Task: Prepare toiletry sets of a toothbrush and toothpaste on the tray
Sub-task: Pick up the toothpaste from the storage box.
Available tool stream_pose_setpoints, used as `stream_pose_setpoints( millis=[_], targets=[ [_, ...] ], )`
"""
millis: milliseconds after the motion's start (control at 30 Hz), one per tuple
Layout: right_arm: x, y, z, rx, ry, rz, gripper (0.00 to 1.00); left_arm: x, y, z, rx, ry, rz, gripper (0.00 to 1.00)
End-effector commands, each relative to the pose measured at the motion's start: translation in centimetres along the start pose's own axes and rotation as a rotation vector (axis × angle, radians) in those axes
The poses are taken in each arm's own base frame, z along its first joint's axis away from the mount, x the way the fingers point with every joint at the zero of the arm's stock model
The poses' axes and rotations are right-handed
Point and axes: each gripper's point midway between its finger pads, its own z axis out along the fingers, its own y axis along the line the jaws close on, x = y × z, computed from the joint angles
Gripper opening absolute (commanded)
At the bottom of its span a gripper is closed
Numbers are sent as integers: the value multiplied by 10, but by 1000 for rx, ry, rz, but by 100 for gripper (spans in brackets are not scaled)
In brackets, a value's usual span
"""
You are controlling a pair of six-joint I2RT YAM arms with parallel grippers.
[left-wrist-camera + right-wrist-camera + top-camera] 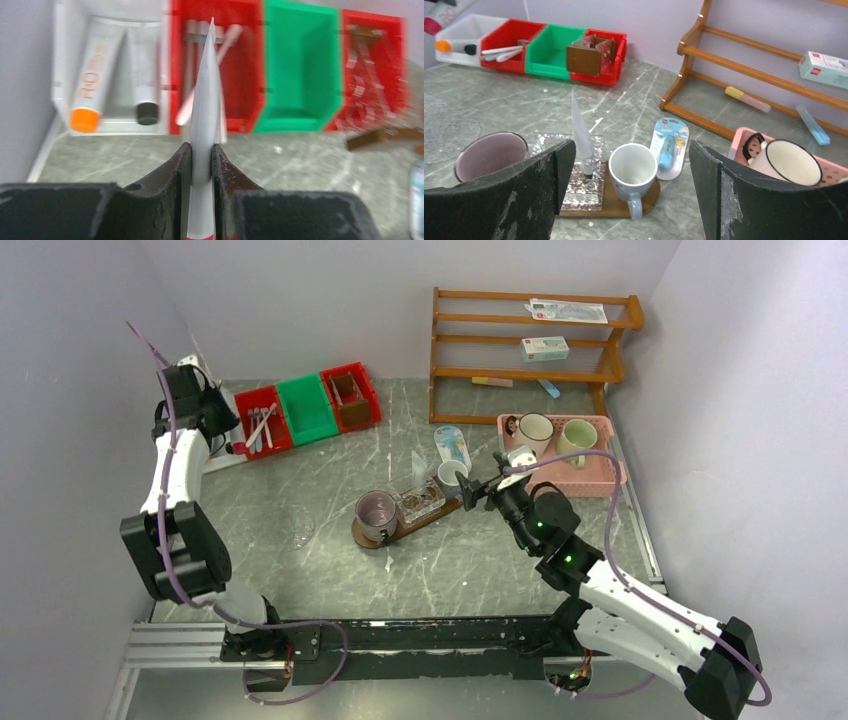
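My left gripper (201,147) is shut on a slim white toothpaste tube (206,100), held above the bins; in the top view it (225,420) hangs at the back left. The dark wooden tray (624,206) carries a purple mug (489,156), a clear glass dish (589,187) with a white tube (580,132) standing in it, and a pale mug (633,167). Open and empty, my right gripper (631,144) hovers just in front of the pale mug. White toothbrushes (227,42) lie in a red bin (262,420).
A white bin (65,75) holds an orange-capped tube (90,80) and a black-capped tube (145,85). A green bin (300,70) and another red bin (372,75) stand to its right. A packaged blue toothbrush (669,147), a pink basket (590,475) with mugs and a wooden shelf (530,340) stand at the back right.
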Motion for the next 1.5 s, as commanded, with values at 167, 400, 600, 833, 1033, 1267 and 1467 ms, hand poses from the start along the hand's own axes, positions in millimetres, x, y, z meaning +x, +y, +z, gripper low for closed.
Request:
stream_pose_setpoints(
  millis=[167, 400, 600, 833, 1033, 1267, 1467],
  targets=[
    [-31, 27, 0, -178, -10, -25, 88, -24, -117, -88, 539, -199, 48, 14],
    [-53, 46, 5, -272, 4, 27, 88, -4, -182, -148, 768, -273, 172, 14],
    [-70, 64, 13, -350, 17, 105, 89, 26, -219, -194, 934, -343, 274, 14],
    [-92, 90, 27, -465, 1, 172, 89, 60, -243, -240, 1133, -408, 360, 14],
    [-106, 109, 33, -593, -43, 75, 90, 84, -257, -278, 1314, -425, 447, 13],
    [-106, 109, 33, -741, -69, 47, 89, 109, -258, -309, 1465, -421, 501, 9],
    [-114, 114, 30, -866, -107, 55, 88, 122, -260, -328, 1562, -413, 544, 9]
  ],
)
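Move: The left hand already grips the toothpaste; the open right gripper it is taken towards hangs about 55 cm to its right, 17 cm back and 7 cm higher. The tray's middle lies about 42 cm right and 9 cm back, 17 cm below; the mauve mug is 36 cm right and 12 cm back, the white mug 52 cm right and 2 cm back. From the right hand, the toothpaste is 55 cm left, 17 cm ahead, 7 cm lower. Keeping its grip on the toothpaste, the left hand sweeps some 33 cm right, draws back 20 cm and rises 13 cm towards the right gripper, swinging about 75 degrees clockwise while its fingers pitch up from their downward slant. The right hand comes to meet it, fingers wide open, moving left and rising, and turns counter-clockwise without yet touching the tube. ##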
